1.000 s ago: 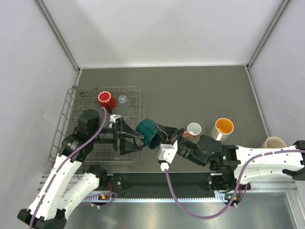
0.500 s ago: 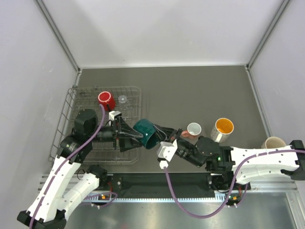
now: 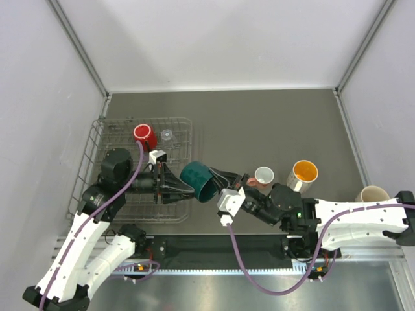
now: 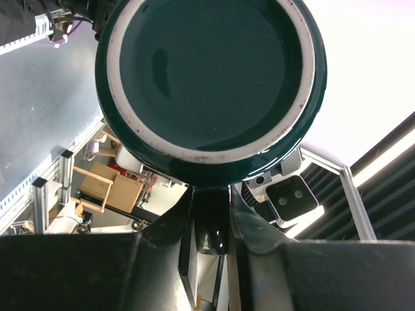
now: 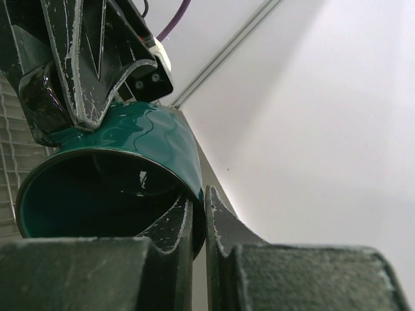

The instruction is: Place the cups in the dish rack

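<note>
A dark green mug point(image 3: 198, 181) hangs in the air on its side, just off the right edge of the wire dish rack point(image 3: 183, 121). My left gripper point(image 3: 189, 189) is shut on its handle point(image 4: 211, 223); in the left wrist view the mug's base point(image 4: 211, 78) fills the frame above the left gripper point(image 4: 211, 202). My right gripper point(image 3: 218, 179) is shut on the mug's rim: in the right wrist view one finger of the right gripper point(image 5: 201, 207) is inside the green mug point(image 5: 139, 139) and the other outside. A red mug point(image 3: 144, 135) and a tiny clear glass point(image 3: 167, 135) stand in the rack.
On the table to the right stand a small pink mug point(image 3: 263, 176), a white mug with orange inside point(image 3: 304, 173) and a tan cup point(image 3: 371, 194) near the right wall. Both arms meet at the rack's right edge.
My left gripper has closed on the green mug's handle. The mug, still in the right gripper, has shifted slightly left toward the rack.
</note>
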Controlling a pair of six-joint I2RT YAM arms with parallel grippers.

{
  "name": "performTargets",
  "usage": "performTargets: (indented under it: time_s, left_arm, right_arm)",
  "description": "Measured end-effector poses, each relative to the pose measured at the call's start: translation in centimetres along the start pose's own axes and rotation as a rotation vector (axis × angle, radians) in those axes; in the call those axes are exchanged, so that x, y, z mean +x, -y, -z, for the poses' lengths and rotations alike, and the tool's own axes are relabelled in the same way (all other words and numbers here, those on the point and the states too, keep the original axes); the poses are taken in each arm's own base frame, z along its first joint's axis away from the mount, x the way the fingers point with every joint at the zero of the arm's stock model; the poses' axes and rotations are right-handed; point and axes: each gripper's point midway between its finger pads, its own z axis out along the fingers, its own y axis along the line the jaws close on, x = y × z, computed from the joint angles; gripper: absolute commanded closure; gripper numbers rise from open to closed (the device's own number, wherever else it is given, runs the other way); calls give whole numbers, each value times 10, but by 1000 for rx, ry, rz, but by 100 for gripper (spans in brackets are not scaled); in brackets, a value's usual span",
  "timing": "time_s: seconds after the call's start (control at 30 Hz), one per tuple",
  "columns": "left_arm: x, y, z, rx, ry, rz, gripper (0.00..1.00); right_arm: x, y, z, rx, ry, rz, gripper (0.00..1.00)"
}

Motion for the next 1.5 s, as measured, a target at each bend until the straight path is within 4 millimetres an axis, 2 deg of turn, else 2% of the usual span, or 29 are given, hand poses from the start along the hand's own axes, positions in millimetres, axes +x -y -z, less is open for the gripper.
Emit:
performTargets:
  time_s: [0.03,0.07,0.17,0.27,0.3,0.43,0.53,0.6,0.67,0.83,1.03,1.23,1.37,1.5]
  left_arm:
    - [0,-1,0,-2,1,-2,100]
    - [0,-1,0,-4,5,-8,100]
    - [-2,-3,1,-15,31,-30,100]
    - [-10,-7,1,-44,94,-63,100]
    - [-13,-8,1,-55,116,-81,100]
    - [-25,-13,4,-98,203,-161,100]
    - [-41,-20,8,-166,299,-226,100]
    - [-56,-23,14,-236,391,-281,100]
    - [-74,-22,25,-313,500,-348,100]
    - [-128,-22,61,-525,787,-509,100]
    - [-182,-35,105,-811,1027,-617,100]
    - [-227,-43,142,-1011,1249,-717,100]
    - [-255,-35,160,-1080,1380,-741,100]
    - [-292,-26,177,-1121,1459,-732,100]
  right_arm:
    - [0,0,0,-1,0,0,98]
    - [0,-1,0,-4,-1,-1,85]
    - [2,-3,1,-5,-4,-22,59]
    - [6,3,6,21,-27,-52,47]
    - [8,6,9,34,-39,-67,36]
    - [32,11,32,87,-116,-168,18]
    - [55,9,56,110,-203,-291,16]
    - [62,8,70,118,-252,-414,14]
    - [66,3,81,108,-312,-540,1]
    - [55,-9,102,51,-418,-849,0]
    - [59,-37,134,-22,-577,-1086,0]
    - [55,-58,147,-125,-637,-1141,0]
    - [47,-59,150,-172,-619,-1152,0]
    - [36,-55,157,-224,-569,-1170,0]
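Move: The left hand holds the green cup by its handle; the rack's far-left spot lies about 38 cm ahead, 28 cm left and 26 cm below. The red cup stands some 40 cm ahead and 21 cm left, the clear glass 42 cm ahead and 12 cm left, both similarly low. From the right hand, the green cup's middle is about 5 cm left and 2 cm back, level; the pink-handled cup is 20 cm ahead, 18 cm right, 31 cm lower. Right fingers open off the rim, withdrawing; left carries the cup 24 cm forward, 23 cm left, lower, swinging over. ##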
